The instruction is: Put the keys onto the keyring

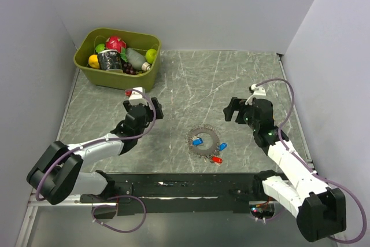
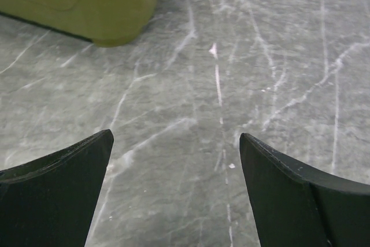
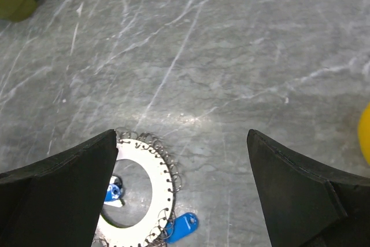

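A flat metal keyring disc (image 1: 203, 140) with small wire loops round its rim lies on the grey marble table, near the front middle. A blue key (image 1: 198, 142) lies inside its hole, another blue key (image 1: 222, 147) at its right rim, a red key (image 1: 217, 159) below it. In the right wrist view the disc (image 3: 156, 186) and both blue keys (image 3: 180, 227) (image 3: 113, 191) show at lower left. My left gripper (image 1: 155, 110) is open and empty, left of the disc. My right gripper (image 1: 233, 110) is open and empty, right of and beyond the disc.
An olive green bin (image 1: 88, 66) with toy fruit and a can stands at the back left; its corner shows in the left wrist view (image 2: 104, 10). A yellow object (image 3: 364, 134) shows at the right edge of the right wrist view. Grey walls enclose the table.
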Robot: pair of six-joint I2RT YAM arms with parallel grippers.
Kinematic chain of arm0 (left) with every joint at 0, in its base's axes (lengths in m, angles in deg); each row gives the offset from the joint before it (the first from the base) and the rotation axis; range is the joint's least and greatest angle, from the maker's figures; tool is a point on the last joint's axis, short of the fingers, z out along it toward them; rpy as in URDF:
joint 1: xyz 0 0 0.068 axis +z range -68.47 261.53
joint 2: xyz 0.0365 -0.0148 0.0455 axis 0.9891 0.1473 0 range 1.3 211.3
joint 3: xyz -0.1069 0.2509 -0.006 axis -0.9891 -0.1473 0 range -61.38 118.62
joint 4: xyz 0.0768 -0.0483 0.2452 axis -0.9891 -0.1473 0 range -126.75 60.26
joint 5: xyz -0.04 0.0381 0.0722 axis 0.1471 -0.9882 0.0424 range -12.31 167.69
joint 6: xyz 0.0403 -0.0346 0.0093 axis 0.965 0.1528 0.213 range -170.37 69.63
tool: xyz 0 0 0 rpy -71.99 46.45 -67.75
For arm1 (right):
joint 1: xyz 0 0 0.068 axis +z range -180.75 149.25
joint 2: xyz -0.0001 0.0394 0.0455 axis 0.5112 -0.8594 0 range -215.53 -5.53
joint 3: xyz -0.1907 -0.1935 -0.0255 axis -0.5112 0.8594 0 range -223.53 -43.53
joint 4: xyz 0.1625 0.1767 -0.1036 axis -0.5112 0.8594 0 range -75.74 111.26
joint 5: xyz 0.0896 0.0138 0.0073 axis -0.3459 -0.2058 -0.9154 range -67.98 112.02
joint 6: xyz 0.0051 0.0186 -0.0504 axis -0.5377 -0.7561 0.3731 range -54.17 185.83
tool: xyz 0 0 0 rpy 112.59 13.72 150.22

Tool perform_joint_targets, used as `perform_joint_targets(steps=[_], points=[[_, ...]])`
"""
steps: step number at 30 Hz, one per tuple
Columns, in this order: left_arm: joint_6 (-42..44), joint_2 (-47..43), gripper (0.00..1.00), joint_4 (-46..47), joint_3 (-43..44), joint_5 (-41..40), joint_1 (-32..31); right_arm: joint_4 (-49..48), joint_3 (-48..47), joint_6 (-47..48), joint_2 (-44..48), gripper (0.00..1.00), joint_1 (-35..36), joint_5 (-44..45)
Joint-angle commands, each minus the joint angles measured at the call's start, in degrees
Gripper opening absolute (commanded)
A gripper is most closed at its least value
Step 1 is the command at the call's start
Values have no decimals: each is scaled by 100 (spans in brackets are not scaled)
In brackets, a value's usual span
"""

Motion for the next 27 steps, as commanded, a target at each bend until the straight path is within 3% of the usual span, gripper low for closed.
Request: perform_joint_targets(steps=[1, 10, 18, 27], points=[[-438, -99, 96, -391, 292, -75, 285, 51, 39, -246, 99, 100, -283, -11], [-904, -133, 96, -735, 354, 118, 935, 271, -40, -361, 55, 100, -626, -99], [-1045, -415, 96, -420, 91, 575, 1515, 263, -13, -370, 64, 100, -705, -117], [-1098, -529, 96, -489, 55, 479, 1709, 236, 39, -370, 81, 100, -723, -187]])
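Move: The keyring with its keys lies flat on the table, about 17 cm left of the right gripper, 8 cm back and 15 cm below. From that gripper the loose-sided blue key is roughly 9 cm left and 11 cm back, the red key 11 cm left and 17 cm back, the yellow ball 10 cm right and 3 cm ahead. From the left gripper the keyring is some 26 cm right, 12 cm back; the green bin's middle is 26 cm ahead, 11 cm left. Carry the empty left gripper about 9 cm to its left and slightly forward, farther from the keyring and closer to the green bin, turning it some 15 degrees counter-clockwise and letting its left side dip. Ease the right gripper 3 cm right and a touch down, away from the keyring, with a small clockwise turn, then hold it there. Keep both grippers wide open and touch nothing. ##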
